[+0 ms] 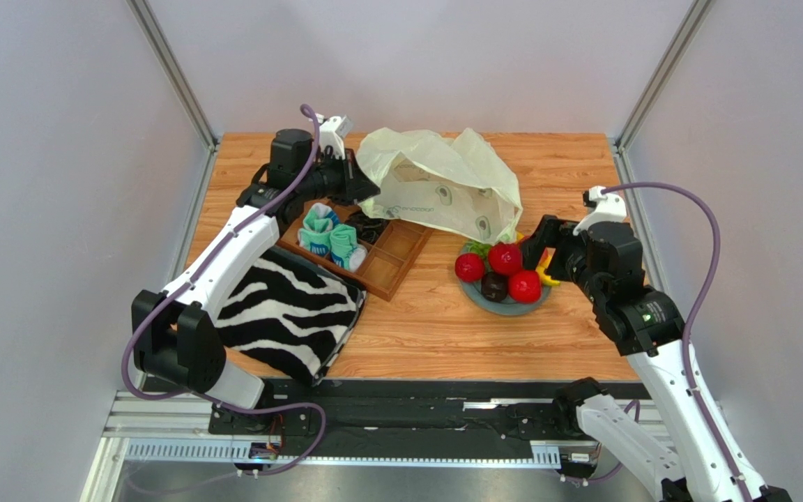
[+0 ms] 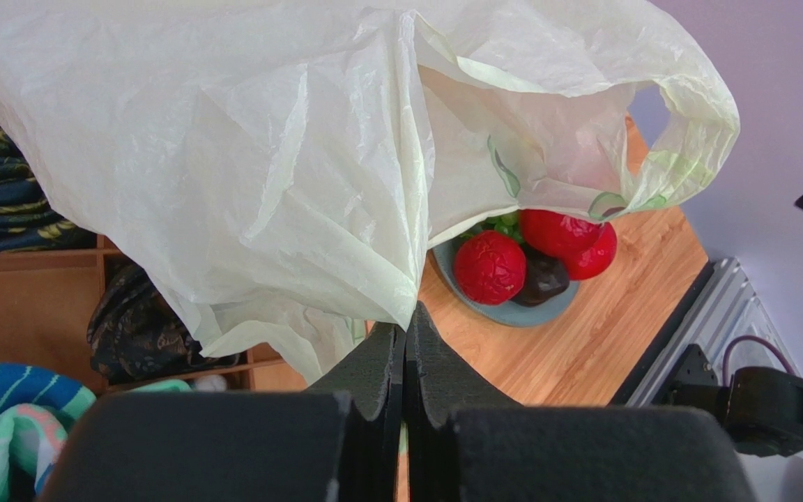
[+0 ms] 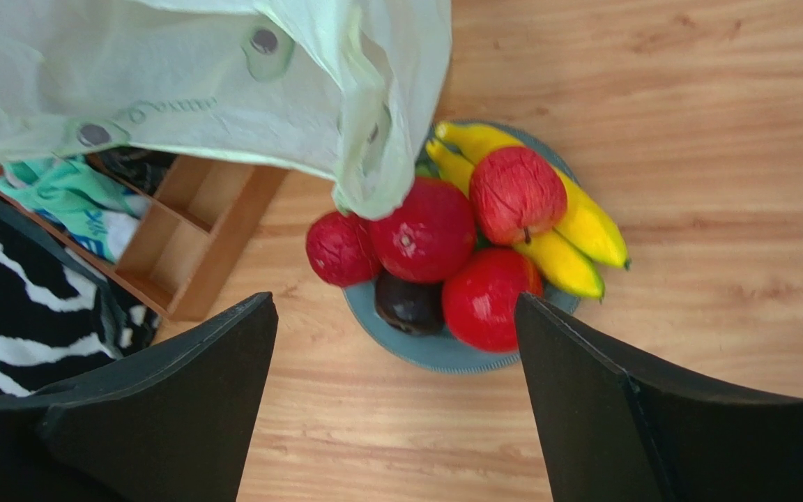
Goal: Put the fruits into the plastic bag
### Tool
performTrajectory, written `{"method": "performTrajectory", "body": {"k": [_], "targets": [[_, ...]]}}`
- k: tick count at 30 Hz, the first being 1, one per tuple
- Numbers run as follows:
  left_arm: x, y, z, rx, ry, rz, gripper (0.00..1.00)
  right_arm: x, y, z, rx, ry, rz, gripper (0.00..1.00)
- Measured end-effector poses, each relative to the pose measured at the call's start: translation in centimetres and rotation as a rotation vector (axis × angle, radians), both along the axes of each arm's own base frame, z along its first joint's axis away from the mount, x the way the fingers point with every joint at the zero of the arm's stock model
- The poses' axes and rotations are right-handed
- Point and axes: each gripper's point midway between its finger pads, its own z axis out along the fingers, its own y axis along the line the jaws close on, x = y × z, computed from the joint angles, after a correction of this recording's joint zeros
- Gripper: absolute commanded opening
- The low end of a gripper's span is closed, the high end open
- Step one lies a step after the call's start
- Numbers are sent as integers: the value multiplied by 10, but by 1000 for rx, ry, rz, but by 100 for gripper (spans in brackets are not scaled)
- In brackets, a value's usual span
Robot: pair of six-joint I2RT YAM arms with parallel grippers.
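The plastic bag (image 1: 442,188) hangs raised at the back of the table, its lower mouth drooping over the fruits. My left gripper (image 1: 366,191) (image 2: 408,314) is shut on the bag's left edge (image 2: 270,157). The fruits sit heaped on a grey-blue plate (image 1: 500,303) (image 3: 427,350): red round ones (image 1: 504,258) (image 3: 429,230), a dark one (image 1: 495,284) (image 3: 408,301), yellow bananas (image 1: 547,274) (image 3: 584,225) and a bit of green grapes (image 1: 476,249). My right gripper (image 1: 542,246) (image 3: 395,303) stands open at the plate's right side, above the fruits, with nothing between its fingers.
A wooden compartment tray (image 1: 395,261) lies left of the plate with teal-and-white rolled socks (image 1: 330,238) and dark cloth in it. A zebra-striped cloth (image 1: 285,309) covers the near left. Frame posts and walls close in the table's back and sides.
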Motion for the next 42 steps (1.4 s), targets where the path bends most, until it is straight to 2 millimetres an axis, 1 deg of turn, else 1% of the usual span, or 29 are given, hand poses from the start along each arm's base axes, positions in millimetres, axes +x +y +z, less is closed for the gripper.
{"method": "performTrajectory", "body": {"k": [4,5,8,12,16,18,20,23,28,31,37,42], "targets": [[-1,0,-1,2,5,0,0,-9,-1,-33,-16,91,0,86],[-1,0,-2,4,9,0,0,-9,0,-44,-20,118,0,85],[-3,1,-5,10,20,0,0,-10,2,-69,-33,187,2,85],[-3,1,-5,11,24,-1,0,-4,7,-94,-41,248,-4,85],[-4,1,-6,12,27,-1,0,5,11,-113,-37,276,-16,86],[-4,2,-6,13,29,-1,0,11,14,-117,-32,276,-20,86],[-5,2,-6,14,33,-1,0,20,17,-118,-24,265,-25,83],[-5,2,-7,16,39,-1,0,33,20,-119,-17,247,-37,83],[-6,2,-8,18,44,-1,0,46,22,-132,-26,261,-60,84],[-6,2,-8,19,46,-1,0,50,23,-138,-26,275,-66,84],[-7,2,-8,16,47,-6,0,56,26,-142,-14,277,-76,86],[-8,1,-7,12,48,-16,0,57,24,-146,-19,288,-94,87]]}}
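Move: The big dark-red pomegranate lies about 8 cm ahead of my open right hand, 2 cm to its left and some 21 cm below. From that hand, the wrinkled apple is 11 cm ahead and 4 cm right, and the smooth red apple 3 cm ahead and 2 cm right. The bag's free corner hangs 10 cm ahead, 5 cm left, 12 cm below. From my left hand, the pomegranate is 4 cm back, 32 cm right, 21 cm below. I drop my right hand almost straight down towards the fruit plate, tipping the fingers some 15 degrees steeper, then ease it forward and slightly left over the pomegranate while still sinking a little, about 14 cm down in all and 5 cm forward. Its fingers stay wide open, the left one close by the bag's free corner. My left hand stays put, still pinching the bag's rim. ##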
